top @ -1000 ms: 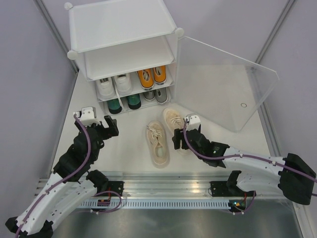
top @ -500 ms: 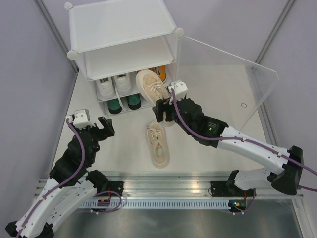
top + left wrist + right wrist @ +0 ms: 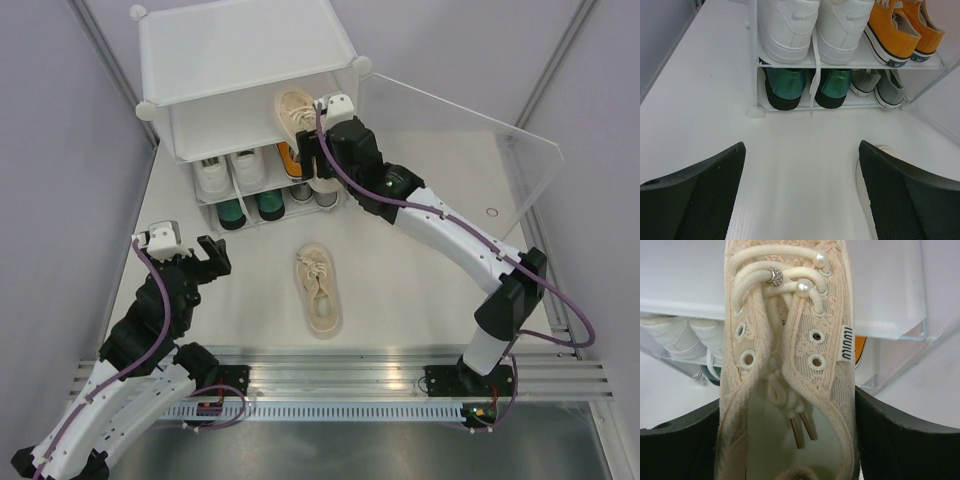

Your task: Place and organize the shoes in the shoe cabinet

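Observation:
My right gripper (image 3: pixel 310 140) is shut on a beige shoe (image 3: pixel 296 110), holding it by its sides with the toe over the edge of the shoe cabinet's (image 3: pixel 240 50) upper shelf (image 3: pixel 685 280). In the right wrist view the beige shoe (image 3: pixel 790 340) fills the gap of that gripper (image 3: pixel 790 440). Its mate (image 3: pixel 320 290) lies on the table. White shoes (image 3: pixel 815 25) and orange shoes (image 3: pixel 900 30) stand on the middle tier. Green shoes (image 3: pixel 785 87) and grey shoes (image 3: pixel 875 87) stand on the bottom tier. My left gripper (image 3: pixel 205 258) is open over bare table (image 3: pixel 802 200).
The cabinet's clear door (image 3: pixel 450 170) stands swung open to the right, reaching over the table's right half. Grey walls close in on both sides. The right arm stretches across the table's middle toward the cabinet.
My right gripper lifted the beige shoe off the table and carried it up and back to the cabinet's upper shelf. The left arm drew back slightly, then held still.

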### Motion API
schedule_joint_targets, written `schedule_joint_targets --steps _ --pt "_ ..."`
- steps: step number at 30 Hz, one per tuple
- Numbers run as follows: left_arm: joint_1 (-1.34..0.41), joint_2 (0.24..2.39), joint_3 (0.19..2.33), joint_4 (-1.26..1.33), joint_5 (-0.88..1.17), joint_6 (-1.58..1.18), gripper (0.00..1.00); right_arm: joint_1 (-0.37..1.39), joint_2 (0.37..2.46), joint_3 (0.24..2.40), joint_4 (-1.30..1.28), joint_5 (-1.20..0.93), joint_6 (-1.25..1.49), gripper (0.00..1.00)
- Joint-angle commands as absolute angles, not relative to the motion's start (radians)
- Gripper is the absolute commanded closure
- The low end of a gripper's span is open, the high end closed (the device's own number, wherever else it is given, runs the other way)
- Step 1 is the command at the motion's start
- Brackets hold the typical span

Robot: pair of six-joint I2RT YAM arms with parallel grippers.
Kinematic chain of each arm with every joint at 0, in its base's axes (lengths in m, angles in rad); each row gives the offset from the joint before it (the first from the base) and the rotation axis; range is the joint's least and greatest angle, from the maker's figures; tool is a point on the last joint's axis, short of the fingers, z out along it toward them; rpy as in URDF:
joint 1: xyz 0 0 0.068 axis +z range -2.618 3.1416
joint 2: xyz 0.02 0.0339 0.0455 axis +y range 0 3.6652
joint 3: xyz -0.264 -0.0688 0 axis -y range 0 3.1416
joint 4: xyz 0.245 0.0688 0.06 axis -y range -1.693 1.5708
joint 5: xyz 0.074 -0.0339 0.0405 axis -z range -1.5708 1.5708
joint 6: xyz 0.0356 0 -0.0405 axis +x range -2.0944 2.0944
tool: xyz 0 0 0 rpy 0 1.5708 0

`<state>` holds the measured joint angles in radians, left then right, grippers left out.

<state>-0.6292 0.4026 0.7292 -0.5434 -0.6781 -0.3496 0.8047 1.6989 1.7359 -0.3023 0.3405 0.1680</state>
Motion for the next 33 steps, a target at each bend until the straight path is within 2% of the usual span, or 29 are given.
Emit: schedule_joint_targets --steps 1,7,20,23,26,28,29,30,33 --pt "-0.621 0.399 0.721 -0.505 -0.667 -0.313 0.04 0.767 1.741 1.888 -0.264 0.315 0.136 0.99" --pt "-0.617 0.397 0.719 -0.502 -0.657 -0.31 0.04 0.707 1.854 2.072 -0.301 0.281 0.135 0.99" --pt "-0.603 0.394 0.718 -0.495 -0.643 -0.307 0.04 0.64 2.013 2.267 -0.308 0.245 0.153 0.99" --pt "-0.6 0.396 0.718 -0.497 -0.641 -0.307 0.04 0.624 2.029 2.289 -0.308 0.239 0.161 0.96" --pt "-0.597 0.396 0.719 -0.494 -0.638 -0.307 0.04 0.612 2.037 2.299 -0.307 0.238 0.167 0.85" --pt "-0.595 0.397 0.718 -0.494 -0.634 -0.307 0.04 0.607 2.039 2.302 -0.307 0.235 0.169 0.73" --pt "-0.594 0.399 0.718 -0.492 -0.632 -0.307 0.04 0.606 2.039 2.304 -0.308 0.235 0.169 0.66" --pt "-0.592 0.397 0.718 -0.492 -0.627 -0.307 0.04 0.604 2.037 2.306 -0.308 0.233 0.167 0.48" --pt "-0.589 0.397 0.718 -0.492 -0.624 -0.307 0.04 0.604 2.034 2.307 -0.307 0.233 0.169 0.25"
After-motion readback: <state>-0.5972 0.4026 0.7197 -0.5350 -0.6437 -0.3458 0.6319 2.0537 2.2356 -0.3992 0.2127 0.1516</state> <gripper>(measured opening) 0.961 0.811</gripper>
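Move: The cream shoe already gripped in my right hand goes to the free right end of the empty shelf under the cabinet roof, whose middle lies about 17 cm ahead, 1 cm left and 2 cm below. The orange shoes stand one shelf lower, roughly 12 cm ahead, 3 cm left, 15 cm down; the white shoes are some 21 cm left and 11 cm ahead at that lower level. From my left hand, the free shelf end is about 33 cm ahead, 24 cm right, 4 cm above. Keeping my grip on the heel end of the cream shoe, I push my right hand about 11 cm forward, carrying the shoe toe first deeper in between the shelf and the cabinet roof, above the orange shoes. I start quickly, ease to a stop by the end and come out only a centimetre or two higher, with the wrist almost unturned. ##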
